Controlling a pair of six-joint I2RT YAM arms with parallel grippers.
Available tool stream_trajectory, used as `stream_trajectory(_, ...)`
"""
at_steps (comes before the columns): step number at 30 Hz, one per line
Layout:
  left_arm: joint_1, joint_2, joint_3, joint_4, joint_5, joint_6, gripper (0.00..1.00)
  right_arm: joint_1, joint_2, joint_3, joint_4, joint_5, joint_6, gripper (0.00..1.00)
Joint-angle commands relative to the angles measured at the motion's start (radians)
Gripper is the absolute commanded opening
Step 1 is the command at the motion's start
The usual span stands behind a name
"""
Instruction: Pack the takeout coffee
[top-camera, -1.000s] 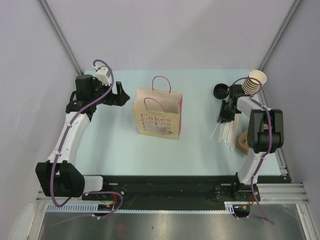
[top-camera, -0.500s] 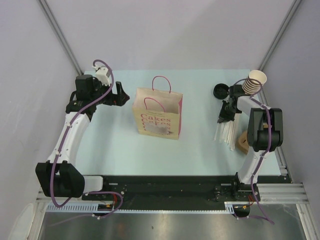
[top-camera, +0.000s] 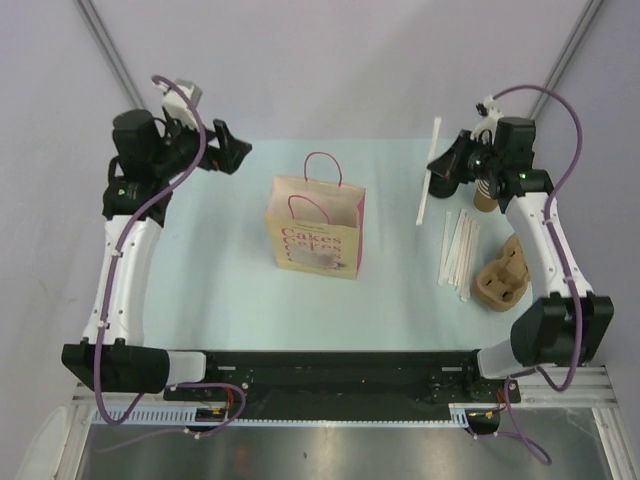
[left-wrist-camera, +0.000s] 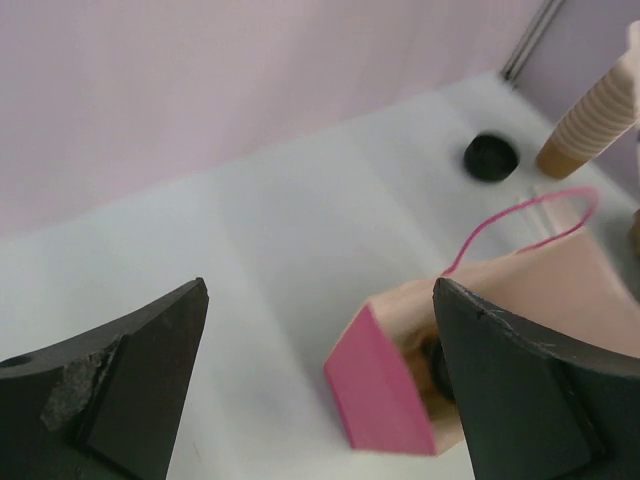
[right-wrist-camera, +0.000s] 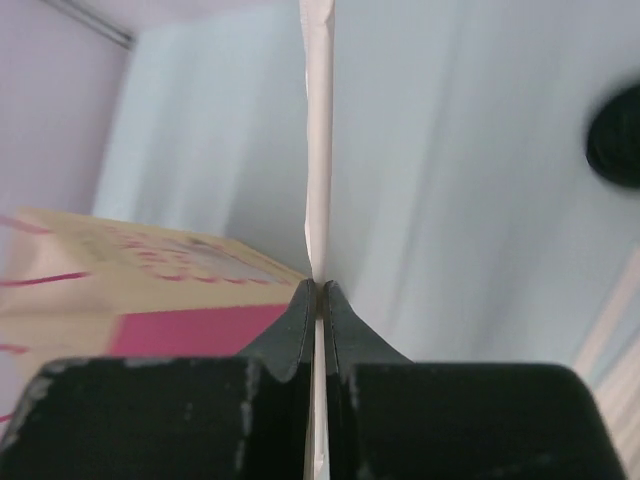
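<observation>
The takeout coffee is not plainly in view; in the left wrist view a dark round shape (left-wrist-camera: 437, 366) sits inside the open top of the tan and pink paper bag (top-camera: 315, 235), half hidden by a finger. My right gripper (top-camera: 434, 168) hangs to the right of the bag, shut on a white paper-wrapped straw (top-camera: 430, 190) that stands nearly upright. The right wrist view shows the straw (right-wrist-camera: 318, 150) pinched between the closed fingertips, with the bag (right-wrist-camera: 150, 270) below left. My left gripper (top-camera: 232, 150) is raised at the bag's far left, open and empty.
Several wrapped straws (top-camera: 458, 250) lie right of the bag. The brown pulp cup carrier (top-camera: 503, 275) sits beside them. A stack of lidless cups (left-wrist-camera: 590, 120) and a loose black lid (left-wrist-camera: 490, 157) stand at the far right, behind the right arm.
The right gripper shut on one straw from the pile and lifted it up and toward the bag. The left arm rose and swung back left, still open.
</observation>
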Motion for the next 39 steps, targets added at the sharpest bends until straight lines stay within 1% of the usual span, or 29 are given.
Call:
stream_trajectory(1, 0.002, 0.025, 0.201, 0.254, 0.236, -0.138, 0.99, 0.118, -0.128, 0.108, 0.267, -0.070, -0.068, 0.00)
stream_trajectory(2, -0.001, 0.053, 0.222, 0.311, 0.328, -0.236, 0.99, 0.138, -0.139, 0.119, 0.301, -0.067, -0.093, 0.00)
stream_trajectory(3, -0.007, 0.068, 0.245, 0.419, 0.357, -0.282, 0.99, 0.160, -0.153, 0.134, 0.346, -0.062, -0.116, 0.00)
stream_trajectory(4, -0.033, 0.087, 0.293, 0.449, 0.386, -0.319, 0.98, 0.210, -0.154, 0.169, 0.359, -0.049, -0.138, 0.00)
stream_trajectory(6, -0.070, 0.129, 0.358, 0.567, 0.433, -0.392, 0.98, 0.260, -0.159, 0.207, 0.390, -0.030, -0.199, 0.00)
stream_trajectory(8, -0.132, 0.148, 0.387, 0.655, 0.450, -0.436, 0.97, 0.333, -0.159, 0.246, 0.420, -0.024, -0.252, 0.00)
stream_trajectory(9, -0.154, 0.169, 0.401, 0.672, 0.463, -0.444, 0.97, 0.358, -0.159, 0.255, 0.433, -0.028, -0.268, 0.00)
stream_trajectory(10, -0.201, 0.179, 0.426, 0.684, 0.467, -0.447, 0.95, 0.379, -0.157, 0.264, 0.440, -0.030, -0.286, 0.00)
stream_trajectory(11, -0.223, 0.189, 0.440, 0.696, 0.474, -0.447, 0.94, 0.437, -0.156, 0.290, 0.442, -0.027, -0.305, 0.00)
stream_trajectory(13, -0.283, 0.217, 0.478, 0.710, 0.493, -0.456, 0.90, 0.491, -0.151, 0.310, 0.437, -0.012, -0.368, 0.00)
stream_trajectory(14, -0.298, 0.225, 0.487, 0.730, 0.499, -0.471, 0.89, 0.514, -0.150, 0.324, 0.428, -0.009, -0.395, 0.00)
stream_trajectory(15, -0.327, 0.229, 0.501, 0.739, 0.502, -0.481, 0.88, 0.563, -0.151, 0.329, 0.421, 0.005, -0.438, 0.00)
stream_trajectory(18, -0.363, 0.237, 0.506, 0.729, 0.505, -0.488, 0.83, 0.625, -0.159, 0.324, 0.414, 0.021, -0.486, 0.00)
stream_trajectory(19, -0.384, 0.233, 0.497, 0.726, 0.509, -0.491, 0.79, 0.636, -0.162, 0.323, 0.416, 0.025, -0.507, 0.00)
stream_trajectory(21, -0.410, 0.226, 0.477, 0.732, 0.516, -0.511, 0.74, 0.655, -0.162, 0.312, 0.419, 0.036, -0.523, 0.00)
stream_trajectory(22, -0.416, 0.220, 0.449, 0.741, 0.517, -0.519, 0.64, 0.666, -0.162, 0.307, 0.421, 0.037, -0.526, 0.00)
stream_trajectory(25, -0.432, 0.202, 0.412, 0.773, 0.520, -0.545, 0.51, 0.679, -0.159, 0.297, 0.433, 0.027, -0.535, 0.00)
stream_trajectory(27, -0.433, 0.196, 0.406, 0.769, 0.519, -0.545, 0.49, 0.686, -0.156, 0.295, 0.442, 0.025, -0.541, 0.00)
stream_trajectory(30, -0.435, 0.194, 0.407, 0.758, 0.517, -0.541, 0.34, 0.697, -0.148, 0.294, 0.448, 0.025, -0.550, 0.00)
stream_trajectory(31, -0.435, 0.193, 0.409, 0.753, 0.516, -0.536, 0.22, 0.699, -0.147, 0.292, 0.450, 0.027, -0.549, 0.00)
stream_trajectory(33, -0.435, 0.188, 0.412, 0.721, 0.503, -0.515, 0.12, 0.703, -0.147, 0.289, 0.451, 0.037, -0.547, 0.01)
stream_trajectory(34, -0.435, 0.190, 0.424, 0.701, 0.499, -0.504, 0.02, 0.703, -0.148, 0.287, 0.453, 0.047, -0.541, 0.11)
stream_trajectory(35, -0.432, 0.191, 0.435, 0.631, 0.496, -0.467, 0.00, 0.702, -0.147, 0.286, 0.454, 0.056, -0.532, 0.22)
stream_trajectory(36, -0.430, 0.193, 0.453, 0.591, 0.484, -0.443, 0.00, 0.703, -0.147, 0.287, 0.453, 0.070, -0.521, 0.44)
stream_trajectory(38, -0.426, 0.191, 0.460, 0.482, 0.474, -0.363, 0.00, 0.703, -0.157, 0.278, 0.444, 0.091, -0.515, 0.61)
stream_trajectory(39, -0.415, 0.191, 0.457, 0.448, 0.467, -0.335, 0.00, 0.699, -0.163, 0.271, 0.445, 0.123, -0.503, 0.73)
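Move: The wrapped straw, already pinched in the right gripper, lies about 43 cm to the right of the open left gripper, some 3 cm farther ahead and 11 cm lower. From the right hand, the left gripper it is taken to is thus about 43 cm left, 3 cm back and 11 cm up. The paper bag's middle is some 25 cm left, 8 cm back and 16 cm below the right hand; the black lids lie 15 cm ahead, 8 cm right and 25 cm down. Raise the held straw with the right gripper about 27 cm while carrying it some 21 cm left and 16 cm back, tipping the fingers well up, to meet the left gripper high above the bag. Bring the open left gripper up, right and back, swinging it some 55 degrees clockwise, and shut its fingers on the straw above the right ones; then open the right fingers about halfway, staying around the straw. ##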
